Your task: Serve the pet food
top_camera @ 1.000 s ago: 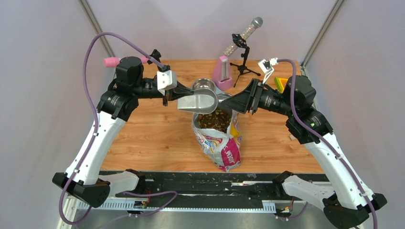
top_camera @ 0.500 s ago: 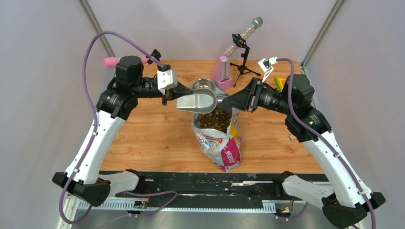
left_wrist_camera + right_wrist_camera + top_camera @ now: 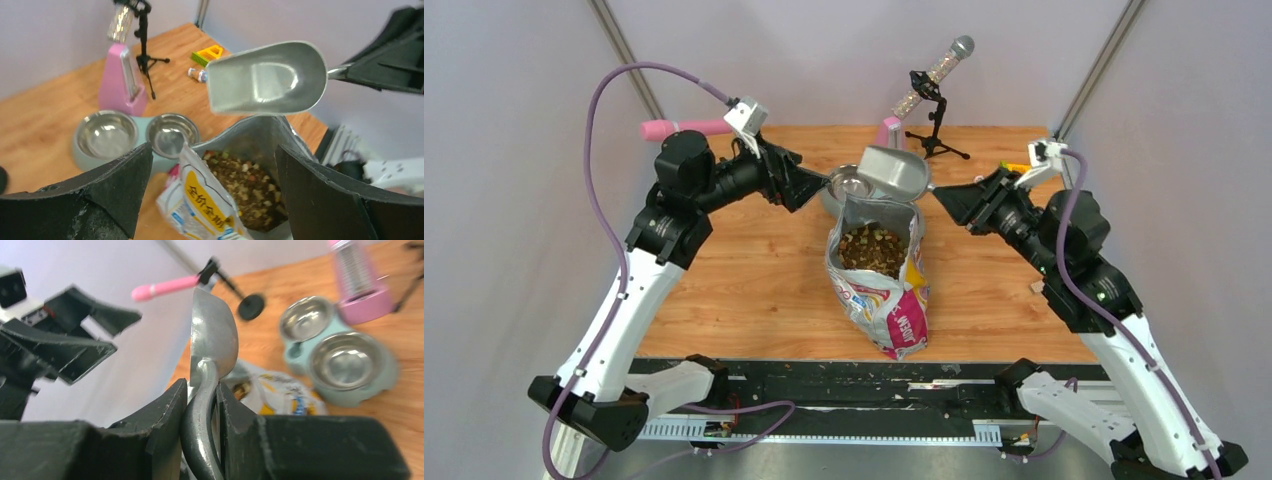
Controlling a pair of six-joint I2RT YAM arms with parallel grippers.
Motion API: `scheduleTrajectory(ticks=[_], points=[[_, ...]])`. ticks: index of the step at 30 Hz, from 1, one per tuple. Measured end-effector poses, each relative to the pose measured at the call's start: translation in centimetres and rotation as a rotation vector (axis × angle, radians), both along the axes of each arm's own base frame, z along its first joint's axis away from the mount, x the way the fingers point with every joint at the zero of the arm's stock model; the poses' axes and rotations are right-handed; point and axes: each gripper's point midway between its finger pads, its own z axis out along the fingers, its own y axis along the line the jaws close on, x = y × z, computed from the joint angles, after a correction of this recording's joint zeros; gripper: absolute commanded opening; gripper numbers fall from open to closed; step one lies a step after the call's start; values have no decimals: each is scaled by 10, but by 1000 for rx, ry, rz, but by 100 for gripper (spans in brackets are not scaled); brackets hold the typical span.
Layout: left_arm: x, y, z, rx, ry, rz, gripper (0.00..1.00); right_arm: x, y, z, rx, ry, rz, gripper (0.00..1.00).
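Observation:
The pet food (image 3: 871,248) is a heap of brown kibble with paler chunks inside the open printed bag (image 3: 882,300) standing mid-table. It also shows in the left wrist view (image 3: 247,182), between the bag's walls (image 3: 207,197). My right gripper (image 3: 942,194) is shut on the handle (image 3: 200,425) of an empty metal scoop (image 3: 894,172), held above the bag's far edge. The scoop's hollow faces the left wrist camera (image 3: 267,77). My left gripper (image 3: 812,188) is wide open and empty, left of the scoop. A twin steel bowl stand (image 3: 844,185) sits behind the bag.
A pink metronome-like block (image 3: 122,80) and a microphone on a small tripod (image 3: 934,75) stand at the back. A pink-handled tool (image 3: 679,127) is at the back left. A yellow-green piece (image 3: 210,52) and a small bottle (image 3: 197,75) lie at the back right.
The scoop has risen and swung back to the right in my right gripper. My left gripper has let go of it, opened and drawn back to the left.

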Motion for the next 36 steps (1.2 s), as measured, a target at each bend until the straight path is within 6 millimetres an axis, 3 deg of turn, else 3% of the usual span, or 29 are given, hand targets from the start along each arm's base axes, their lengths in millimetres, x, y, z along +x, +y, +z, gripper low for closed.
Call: scheduleTrajectory(ticks=[4,9,13,16,19,24,26,28,29,31,36], points=[[13,2,-27,-74,284,125,88,7,-43,4,-3,-61,-229,0],[28,-9,-81,-8,602,233,86,13,-86,3,-8,-122,-449,0],[11,-33,-106,168,729,287,83,20,-111,-3,-40,-138,-589,0],[-3,-41,-111,277,746,329,80,23,-119,-13,-65,-132,-636,0],[-16,-35,-122,370,772,376,75,24,-123,-19,-84,-127,-657,0],[-29,-26,-157,601,810,477,64,22,-127,-18,-95,-136,-668,0],[-30,-27,-167,698,801,511,55,21,-128,-17,-96,-142,-668,0],[-30,-30,-175,763,789,527,27,20,-128,-16,-95,-147,-668,0],[-31,-31,-179,790,786,532,7,20,-129,-15,-94,-150,-669,0],[-32,-31,-185,829,781,533,0,18,-130,-13,-91,-157,-669,0],[-32,-19,-184,892,753,569,0,18,-130,-13,-95,-159,-668,0]])
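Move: Some 19 cm below the open left hand, about 3 cm back and 2 cm right, stands the bag's left rim; the middle of the bag's mouth is about 10 cm right, 3 cm back and 19 cm down. The near bowl lies roughly 15 cm forward and 15 cm right, the far bowl 22 cm forward and 5 cm right, both about 39 cm down. From the right hand, already holding the scoop, the mouth is about 13 cm left, level fore and aft and 17 cm down. Dropping some 19 cm to the bag's left rim, the left hand first swings out forward about 3 cm, then comes back about 6 cm while tipping its fingers steeply down; near the bottom it shuts them, pinching the rim. Meanwhile the right hand keeps its grip on the scoop and carries it about 13 cm right, away from the bag, turning nearly 40 degrees clockwise. ##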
